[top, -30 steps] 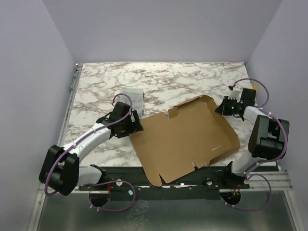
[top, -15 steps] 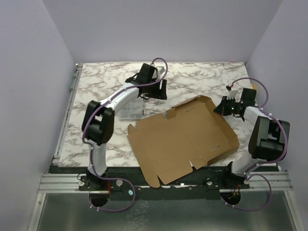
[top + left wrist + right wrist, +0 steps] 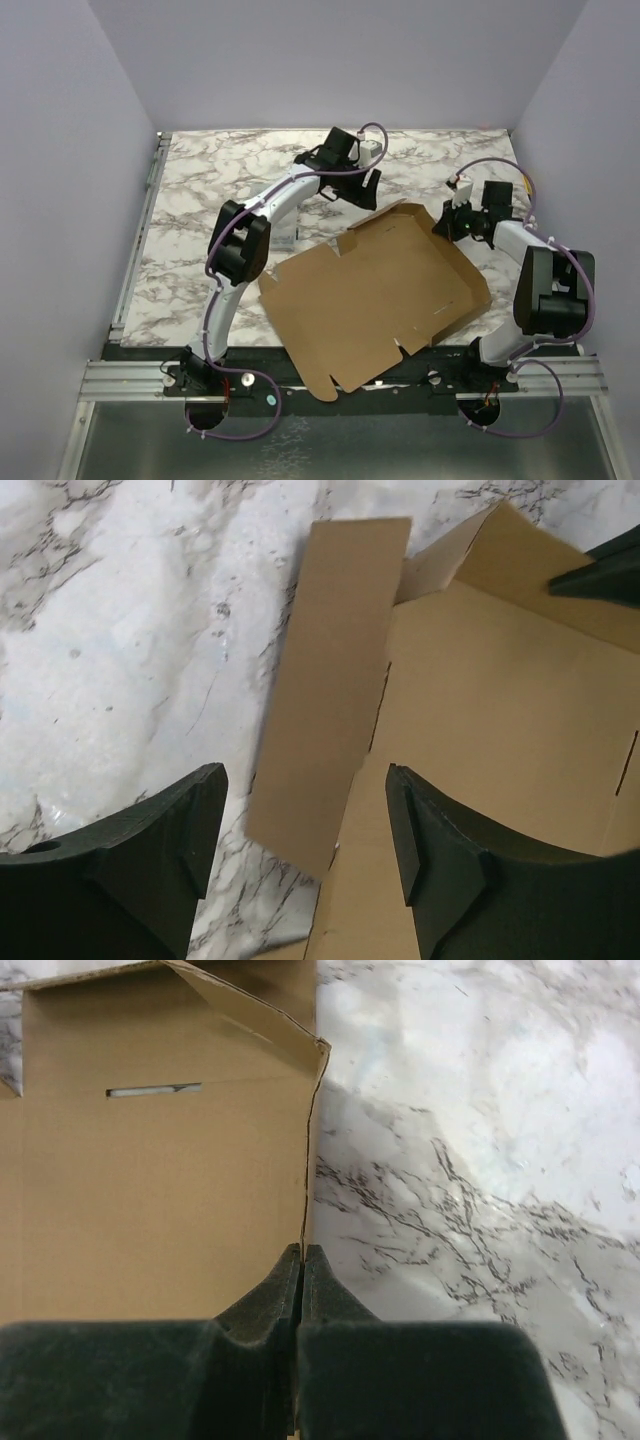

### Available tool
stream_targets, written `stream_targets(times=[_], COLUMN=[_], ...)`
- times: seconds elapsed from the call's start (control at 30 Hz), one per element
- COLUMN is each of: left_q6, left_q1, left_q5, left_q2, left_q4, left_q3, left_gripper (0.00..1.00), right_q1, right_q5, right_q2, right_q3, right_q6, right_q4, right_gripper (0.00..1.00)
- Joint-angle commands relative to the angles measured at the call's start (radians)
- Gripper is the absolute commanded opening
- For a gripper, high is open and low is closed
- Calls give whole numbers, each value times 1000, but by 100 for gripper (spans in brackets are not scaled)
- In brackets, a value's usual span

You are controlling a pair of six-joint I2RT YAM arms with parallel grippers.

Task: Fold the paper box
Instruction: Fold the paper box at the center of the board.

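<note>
The paper box (image 3: 380, 290) is a flat brown cardboard sheet with flaps and slits, lying in the middle of the table with its right side wall raised. My left gripper (image 3: 368, 190) hangs open over the box's far edge. In the left wrist view a narrow flap (image 3: 330, 680) lies below the open left gripper (image 3: 305, 780), touching neither finger. My right gripper (image 3: 447, 222) is shut on the top edge of the raised right wall. In the right wrist view the thin cardboard edge (image 3: 305, 1160) runs straight into the shut right gripper (image 3: 302, 1252).
A small clear plastic case (image 3: 288, 238) lies on the marble table (image 3: 200, 200) left of the box, partly hidden by my left arm. Purple walls close in the back and both sides. The box's near corner overhangs the black rail (image 3: 260, 365) at the front.
My left arm has swung from the box's left side across to its far edge, and its jaws have narrowed a little. The right gripper and box have shifted slightly left.
</note>
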Motion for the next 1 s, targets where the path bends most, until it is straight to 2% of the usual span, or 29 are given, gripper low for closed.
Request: stream_targets(times=[0.0,0.17,0.47,0.6,0.77,0.97], left_q6=[-15,-151,-110,-143,-182,-238], left_q1=[22,94,119,137,136,137], left_q5=[6,120,150,190,240,317], left_q2=[62,76,18,18,8,-23], left_q4=[-1,89,95,120,174,232], left_q3=[63,32,-166,-201,-236,-261], left_gripper=[70,67,68,67,67,69], right_q1=[43,74,99,116,165,216], right_q5=[82,96,18,-4,36,97], right_q2=[-54,-69,-107,-122,-132,-136], right_q3=[-17,-29,-76,-130,-164,-152], right_q6=[-81,-149,-305,-407,-500,-526], right_q4=[27,64,177,245,310,354], right_gripper=[1,1,1,5,4,1])
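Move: The box's far-left side flap lies some 7 cm below the left hand, about 3 cm back and 3 cm to its right; the clear plastic case lies about 21 cm to that hand's left, 4 cm back. The right hand already pinches the raised right side panel, whose middle is some 6 cm back and 5 cm to its right. From this hand the far-left flap is about 12 cm left and 5 cm ahead, and the slotted main panel's middle is some 10 cm left and 7 cm back. The right hand keeps its shut pinch on the upper edge of the right side panel and carries it about 5 cm left, lifting it slightly as the wrist turns counter-clockwise by roughly 25 degrees and tilts the fingertips upward. The left hand stays well open and swings forward and left around the far side of the far-left flap, then comes back and sinks to about 5.5 cm lower beside its outer face, the fingertips tipping back towards the box; whether it touches the flap can't be seen. ##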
